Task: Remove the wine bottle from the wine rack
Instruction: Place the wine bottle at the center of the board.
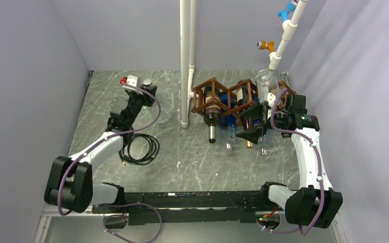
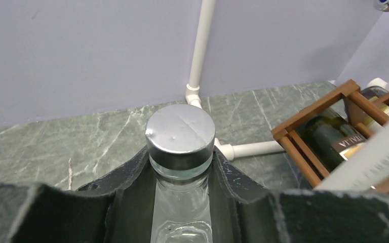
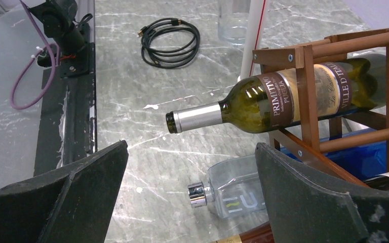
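Observation:
The brown wooden wine rack [image 1: 201, 93] [image 3: 308, 66] [image 2: 304, 119] stands at the back right of the table. In one of its cells lies a green wine bottle [image 3: 253, 101] [image 1: 212, 115], its neck sticking out towards the arms. My right gripper [image 3: 191, 147] [image 1: 253, 122] hangs open just in front of the rack, to the right of that neck, holding nothing. Away to the left, my left gripper [image 2: 181, 152] [image 1: 144, 95] is shut on the neck of an upright clear glass bottle [image 2: 181, 134] with a silver cap.
A clear bottle with a chrome cap [image 3: 233, 197] lies on the table under the rack, beside a brown bottle neck [image 3: 248, 235]. The clear bottle's rear part is blue. A coiled black cable [image 1: 142, 147] lies at the left. A white pipe [image 1: 185, 61] rises mid-table.

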`<control>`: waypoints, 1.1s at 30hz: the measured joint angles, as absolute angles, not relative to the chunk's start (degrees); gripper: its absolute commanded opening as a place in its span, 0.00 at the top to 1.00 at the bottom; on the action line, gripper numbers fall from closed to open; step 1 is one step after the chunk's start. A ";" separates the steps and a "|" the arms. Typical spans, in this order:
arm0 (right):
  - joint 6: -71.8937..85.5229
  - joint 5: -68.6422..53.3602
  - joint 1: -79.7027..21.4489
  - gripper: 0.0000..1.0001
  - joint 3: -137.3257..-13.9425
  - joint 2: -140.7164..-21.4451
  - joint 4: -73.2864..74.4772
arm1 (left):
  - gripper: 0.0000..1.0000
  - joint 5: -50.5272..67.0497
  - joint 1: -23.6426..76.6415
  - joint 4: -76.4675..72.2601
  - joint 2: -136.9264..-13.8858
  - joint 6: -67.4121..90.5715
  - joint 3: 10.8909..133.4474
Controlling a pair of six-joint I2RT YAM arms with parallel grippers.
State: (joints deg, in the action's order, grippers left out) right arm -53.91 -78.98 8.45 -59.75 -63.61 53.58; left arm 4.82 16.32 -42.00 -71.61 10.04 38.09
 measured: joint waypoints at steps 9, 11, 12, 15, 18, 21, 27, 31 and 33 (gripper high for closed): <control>-55.07 -78.98 8.45 0.01 -59.70 -63.61 53.93 | 1.00 9.32 13.67 -44.40 -85.97 9.69 47.64; -55.20 -78.98 8.45 0.01 -59.70 -63.61 53.95 | 1.00 10.24 13.30 -44.38 -88.84 9.17 49.93; -55.31 -78.98 8.45 0.01 -59.70 -63.61 53.95 | 1.00 10.76 13.13 -44.36 -90.39 8.75 51.44; -55.48 -78.98 8.45 0.00 -59.57 -63.61 53.98 | 1.00 11.88 12.80 -44.34 -94.19 7.77 55.46; -55.57 -78.98 8.49 0.00 -59.31 -63.61 53.98 | 1.00 12.73 12.53 -44.36 -97.65 6.79 59.48; -55.72 -78.98 8.51 0.01 -59.29 -63.61 54.00 | 1.00 13.50 12.36 -44.60 -101.36 6.24 63.88; -56.16 -78.98 8.51 0.01 -59.29 -63.64 54.02 | 1.00 14.59 12.14 -45.04 -108.12 5.41 71.00; -56.45 -78.98 8.51 0.01 -59.27 -63.64 54.08 | 1.00 14.81 12.08 -44.73 -112.09 5.10 75.37; -56.58 -78.98 8.51 0.01 -59.27 -63.64 54.17 | 1.00 14.79 12.08 -44.62 -114.06 4.93 77.71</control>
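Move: The left hand holds the clear wine bottle upright by its neck. The open board near the back wall lies roughly 20 cm ahead of it, 4 cm to its right and 27 cm below. The thick white pipe's foot is about 13 cm right and 6 cm back, and the coiled cable some 21 cm back and 11 cm left, both down on the board. From the right hand, that open spot is around 38 cm ahead, 41 cm left and 26 cm lower. Straight out towards the back wall at a steady pace, the left arm carries the upright bottle about 18 cm forward, drawing farther from the coiled cable and edging slightly right. The hand ends some 2 cm lower, its fingers still closed around the neck just under the silver cap; the wrist rolls and swings only about 5 degrees. ##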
